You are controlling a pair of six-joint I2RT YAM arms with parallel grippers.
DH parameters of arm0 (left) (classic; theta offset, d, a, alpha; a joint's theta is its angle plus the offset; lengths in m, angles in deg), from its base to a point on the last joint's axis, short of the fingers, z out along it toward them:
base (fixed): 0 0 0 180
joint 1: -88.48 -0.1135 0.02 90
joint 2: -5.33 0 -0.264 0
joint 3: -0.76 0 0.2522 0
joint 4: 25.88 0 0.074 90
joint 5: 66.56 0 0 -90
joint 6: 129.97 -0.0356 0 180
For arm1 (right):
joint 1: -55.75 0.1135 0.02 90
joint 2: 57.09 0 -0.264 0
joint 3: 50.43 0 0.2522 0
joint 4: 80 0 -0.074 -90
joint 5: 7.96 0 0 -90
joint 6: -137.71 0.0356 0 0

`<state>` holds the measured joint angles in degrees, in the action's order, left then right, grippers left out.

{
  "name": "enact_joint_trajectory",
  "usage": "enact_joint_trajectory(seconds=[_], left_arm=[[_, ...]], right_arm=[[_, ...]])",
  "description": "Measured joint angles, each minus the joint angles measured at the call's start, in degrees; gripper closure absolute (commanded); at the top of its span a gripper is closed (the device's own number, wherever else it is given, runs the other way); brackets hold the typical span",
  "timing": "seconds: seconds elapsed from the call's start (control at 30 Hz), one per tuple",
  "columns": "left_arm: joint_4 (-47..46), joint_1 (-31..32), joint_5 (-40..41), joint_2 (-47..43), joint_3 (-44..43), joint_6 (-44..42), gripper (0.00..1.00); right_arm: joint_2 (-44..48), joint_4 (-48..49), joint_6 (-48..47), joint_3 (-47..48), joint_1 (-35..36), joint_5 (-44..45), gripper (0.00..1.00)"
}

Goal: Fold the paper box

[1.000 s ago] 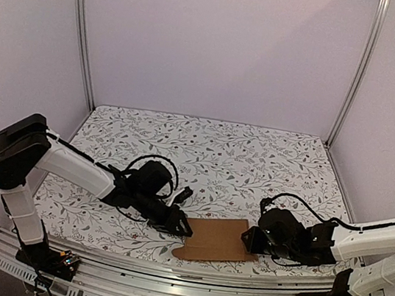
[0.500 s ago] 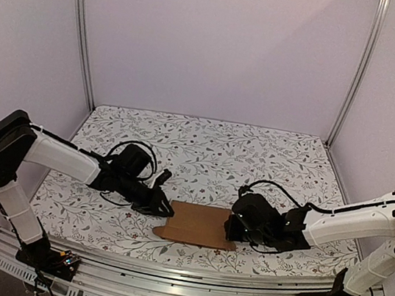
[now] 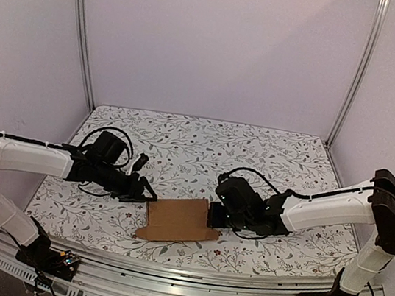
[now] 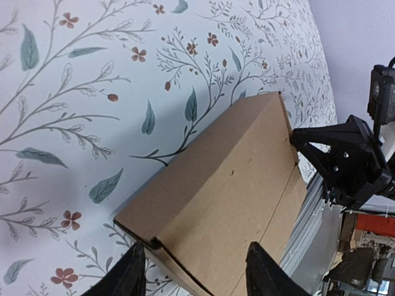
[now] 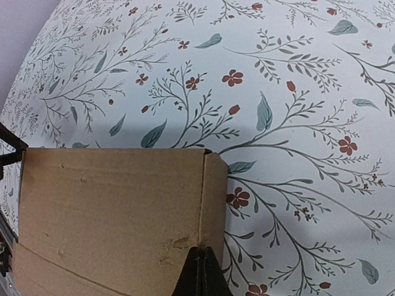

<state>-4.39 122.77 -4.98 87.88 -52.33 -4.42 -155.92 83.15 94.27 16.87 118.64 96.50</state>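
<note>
The paper box [image 3: 179,220] is a brown cardboard box with raised sides, lying on the floral cloth near the table's front, between the two arms. My left gripper [image 3: 144,194] is at its left end and open. In the left wrist view the box [image 4: 228,191] has its near corner between my spread left gripper [image 4: 197,277] fingers, not pinched. My right gripper [image 3: 211,214] is at the box's right end. In the right wrist view the right gripper [image 5: 199,271] is shut, its tips resting on the box [image 5: 111,209] at the crease of a narrow end flap.
The aluminium rail [image 3: 178,279] runs along the near table edge, just in front of the box. Pale walls and metal posts [image 3: 80,34] enclose the floral table [image 3: 205,149]. The right gripper's black body [image 4: 345,160] shows beyond the box in the left wrist view.
The box has slid left and a little away from the front edge, with the right gripper following it and closing. The left arm has drawn back to the left and its jaws have widened.
</note>
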Motion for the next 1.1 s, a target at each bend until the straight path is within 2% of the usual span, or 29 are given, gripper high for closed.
enact_joint_trajectory(seconds=[0.07,0.17,0.6,0.87,1.1], left_arm=[[0.4,-0.7,0.5,-2.6,1.2,0.2,0.42],[0.6,-1.0,0.6,-4.9,2.2,0.3,0.27],[0.4,-1.2,0.3,-10.2,6.9,3.3,0.26],[-6.1,-1.3,-2.4,-11.1,14.4,9.8,0.18],[-14.1,-1.3,-3.6,-11.0,18.4,16.3,0.16]], right_arm=[[-0.5,0.7,-0.6,0.3,-0.2,-0.8,1.0],[-0.9,1.7,-1.1,0.5,-0.3,-1.9,1.0],[-1.4,3.2,-1.9,0.5,-0.8,-4.3,1.0],[-1.4,3.7,-1.9,0.3,-1.0,-4.3,1.0],[-1.4,6.2,-1.8,-1.0,-1.1,-4.2,1.0]])
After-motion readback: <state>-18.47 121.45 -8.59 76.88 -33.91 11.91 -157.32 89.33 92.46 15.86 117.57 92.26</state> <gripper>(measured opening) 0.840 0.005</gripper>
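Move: The paper box's left end is about 2 cm to the right of the left hand, 3 cm back and 5 cm lower; the whole box's middle is some 10 cm right and 4 cm back. Its front flap, centred roughly 10 cm right and 8 cm back of the left hand, runs along the near side. From the right hand, shut at the box's right end, the box's middle lies about 8 cm left, 2 cm back and 3 cm below. The paper box's right end still has the right hand's shut fingertips against it; they push it about 1.5 cm left, then hold there. Off its left end the left hand lifts slightly leftward, then draws back about 4 cm alongside that end and sinks some 3 cm, opening from half to nearly full and turning slightly counter-clockwise, about 10 degrees. ##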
